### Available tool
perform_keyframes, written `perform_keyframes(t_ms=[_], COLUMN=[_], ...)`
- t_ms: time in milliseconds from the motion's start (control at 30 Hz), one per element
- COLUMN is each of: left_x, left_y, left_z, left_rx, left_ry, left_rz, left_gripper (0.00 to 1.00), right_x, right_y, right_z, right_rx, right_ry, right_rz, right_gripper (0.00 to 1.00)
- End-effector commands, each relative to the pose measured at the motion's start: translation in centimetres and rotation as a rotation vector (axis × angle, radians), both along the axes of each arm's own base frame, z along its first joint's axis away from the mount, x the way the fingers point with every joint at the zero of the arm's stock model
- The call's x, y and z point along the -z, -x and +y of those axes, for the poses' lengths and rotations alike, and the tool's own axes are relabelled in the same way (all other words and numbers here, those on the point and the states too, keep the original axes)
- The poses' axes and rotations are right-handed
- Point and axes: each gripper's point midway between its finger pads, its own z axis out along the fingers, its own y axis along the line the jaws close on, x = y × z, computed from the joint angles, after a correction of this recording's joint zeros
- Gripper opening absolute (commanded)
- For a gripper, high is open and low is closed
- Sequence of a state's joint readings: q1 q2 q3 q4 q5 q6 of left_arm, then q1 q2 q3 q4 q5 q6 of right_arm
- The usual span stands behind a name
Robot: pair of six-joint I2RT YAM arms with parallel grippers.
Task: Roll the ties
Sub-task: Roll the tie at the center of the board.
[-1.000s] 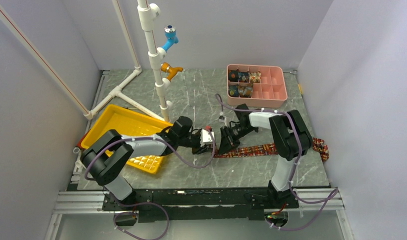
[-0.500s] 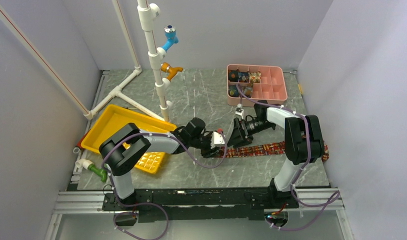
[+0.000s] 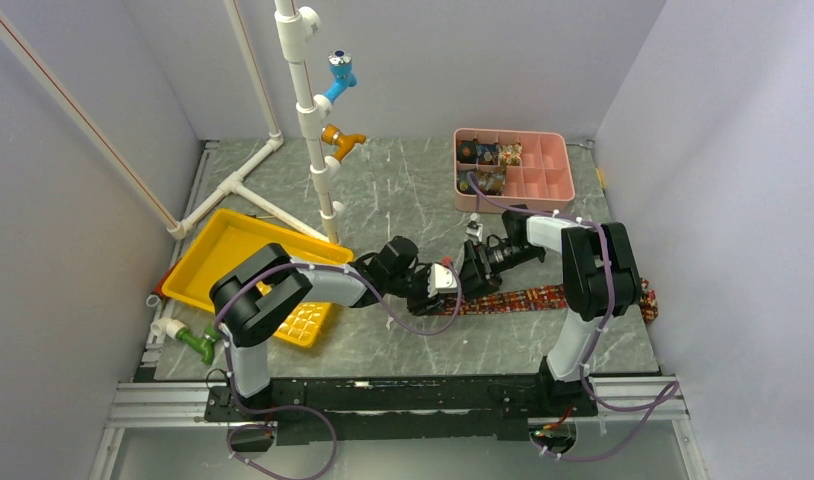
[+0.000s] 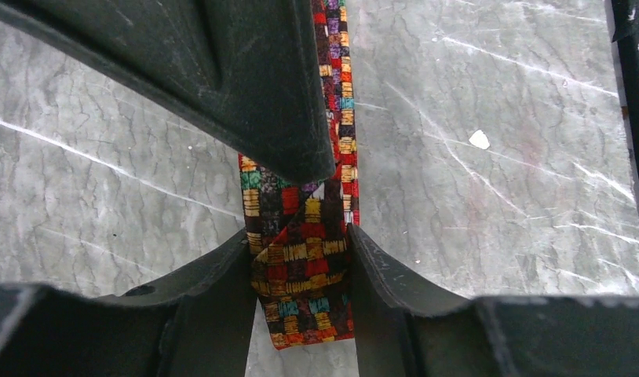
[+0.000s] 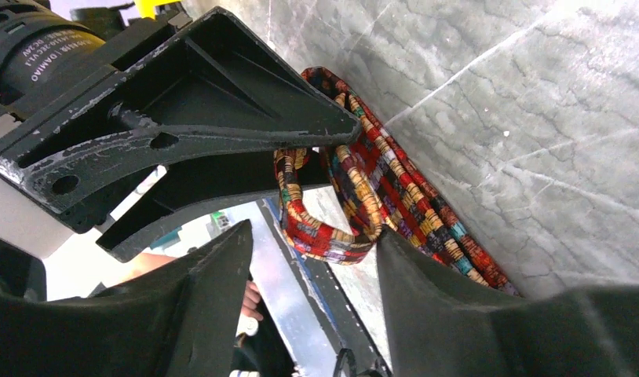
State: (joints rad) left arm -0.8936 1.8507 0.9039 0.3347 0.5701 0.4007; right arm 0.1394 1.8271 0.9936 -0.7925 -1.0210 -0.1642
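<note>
A long tie (image 3: 543,297) with red, dark and gold checks lies flat across the table's right half. Its left end is folded over into a small loop. In the left wrist view my left gripper (image 4: 301,290) is part open, with that folded end (image 4: 301,259) between its fingers. In the right wrist view my right gripper (image 5: 316,275) is open, and the tie's loop (image 5: 332,228) touches its right finger (image 5: 434,298). The two grippers meet at the tie's left end, the left gripper (image 3: 445,287) beside the right gripper (image 3: 475,275). The right gripper's finger (image 4: 246,86) covers part of the tie.
A pink divided box (image 3: 558,170) at the back right holds several rolled ties (image 3: 488,155) in its left compartments. A yellow tray (image 3: 233,250) sits at the left. A white pipe stand (image 3: 313,120) with blue and orange fittings rises behind. A green fitting (image 3: 195,343) lies front left.
Both grippers have moved to the right along the tie, staying together at its end. The left arm has stretched out further, uncovering the green fitting at the front left.
</note>
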Motion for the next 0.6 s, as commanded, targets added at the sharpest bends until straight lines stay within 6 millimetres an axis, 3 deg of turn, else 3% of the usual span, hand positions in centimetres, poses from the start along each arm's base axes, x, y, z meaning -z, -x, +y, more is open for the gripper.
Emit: perform_keyframes(t_ms=[0, 100, 267, 467, 567], left_x=[-1.1, -1.3, -1.2, 0.4, 1.6], left_y=[-0.9, -0.7, -0.7, -0.8, -0.7], left_z=[-1.4, -1.3, -1.2, -1.5, -1.8], left_rx=[-0.011, -0.008, -0.001, 0.009, 0.007], left_ry=[0.030, 0.035, 0.033, -0.007, -0.058], left_rz=[-0.035, -0.035, -0.050, -0.055, -0.047], left_gripper=[0.46, 0.51, 0.69, 0.82, 0.74], right_x=[0.8, 2.2, 3.4, 3.8, 4.0], right_y=[-0.1, -0.2, -1.1, -1.1, -2.0], right_z=[-0.1, -0.8, -1.3, -1.3, -1.1], right_rx=[-0.010, -0.005, -0.003, -0.011, 0.000], right_ry=[0.030, 0.099, 0.164, 0.183, 0.184], right_rz=[-0.016, -0.016, -0.001, 0.004, -0.031], right_gripper=[0.51, 0.36, 0.13, 0.09, 0.08])
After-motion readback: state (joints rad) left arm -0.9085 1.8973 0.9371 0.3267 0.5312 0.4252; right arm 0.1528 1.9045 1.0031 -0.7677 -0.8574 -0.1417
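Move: The tie's folded end, the bit to pinch, lies about 3 cm below the right hand and 2 cm to its left, level fore and aft. The tie's flat run centres some 17 cm to the right, 6 cm below; the pink box is about 25 cm ahead and 9 cm right. From the left hand, whose fingertips flank it, the folded end is about 3 cm right and 1 cm below. The right hand sinks about 4 cm and pinches the tie's folded end while the left fingers open off it. ##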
